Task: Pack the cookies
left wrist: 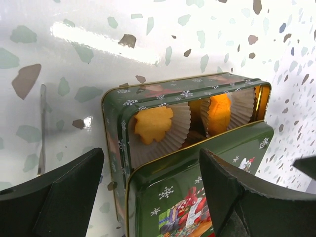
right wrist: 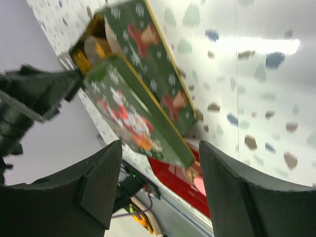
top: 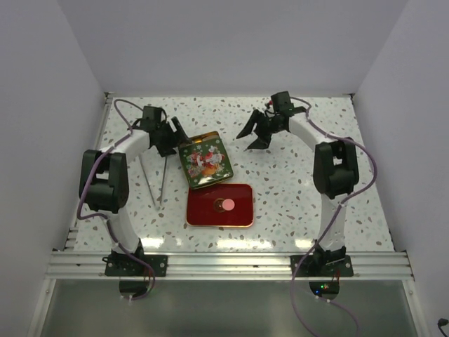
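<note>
A green Christmas tin lies at mid-table with its lid slid partly off toward the front. In the left wrist view the gap shows a yellow cookie and an orange cookie in white paper cups. A pink cookie and a dark brown one lie on the red tray in front of the tin. My left gripper is open, straddling the lid's far-left corner. My right gripper hangs open and empty to the right of the tin.
Metal tongs lie on the speckled table left of the tin, beside the left arm. White walls close in the table on three sides. A metal rail runs along the near edge.
</note>
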Robot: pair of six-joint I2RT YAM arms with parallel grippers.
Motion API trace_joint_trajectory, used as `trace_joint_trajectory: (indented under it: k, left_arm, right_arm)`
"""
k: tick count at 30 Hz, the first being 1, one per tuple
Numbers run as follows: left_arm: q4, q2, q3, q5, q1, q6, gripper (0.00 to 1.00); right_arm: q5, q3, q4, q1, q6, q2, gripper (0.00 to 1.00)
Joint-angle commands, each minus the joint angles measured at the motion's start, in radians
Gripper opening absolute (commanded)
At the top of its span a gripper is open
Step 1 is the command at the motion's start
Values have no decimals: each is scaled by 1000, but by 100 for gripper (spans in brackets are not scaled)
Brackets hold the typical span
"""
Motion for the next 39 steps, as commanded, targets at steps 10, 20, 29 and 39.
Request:
trace_joint_trajectory:
  k: [10, 20, 29, 39]
  left_arm:
    - [-30, -19, 99, 12, 47, 52, 84]
    - [-103, 96, 290, -5, 50, 87, 86]
    - [-131, 283, 461, 26, 51, 89, 87]
    - [-41, 409, 551, 156, 51, 59, 88]
  right_arm:
    - [42, -327, 4, 152, -66, -343, 47]
    - [91, -414, 39, 284, -61, -331, 28]
    - [104, -408, 68, 342, -61, -274, 24]
    - [122, -378, 90, 359, -89, -183, 22]
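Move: The tin's middle lies roughly 5 cm back, 9 cm right and 4 cm below the left hand, which hovers at its far-left corner; the tilted lid's middle is about 6 cm back and 10 cm right. From the right hand, the lid's middle is some 7 cm back, 14 cm left and 5 cm lower, and the red tray is about 24 cm back and 9 cm left. The tongs lie roughly 14 cm back and 9 cm left of the left hand. Draw the right gripper back about 18 cm and to the left, around the lid's right side, closing the fingers most of the way, turning them some 20 degrees counter-clockwise, then sinking beside the lid's near edge over the tray. Meanwhile lift the open left gripper clear, carry it forward about 9 cm past the tin's far-left corner, and lower it just beyond the far side. ##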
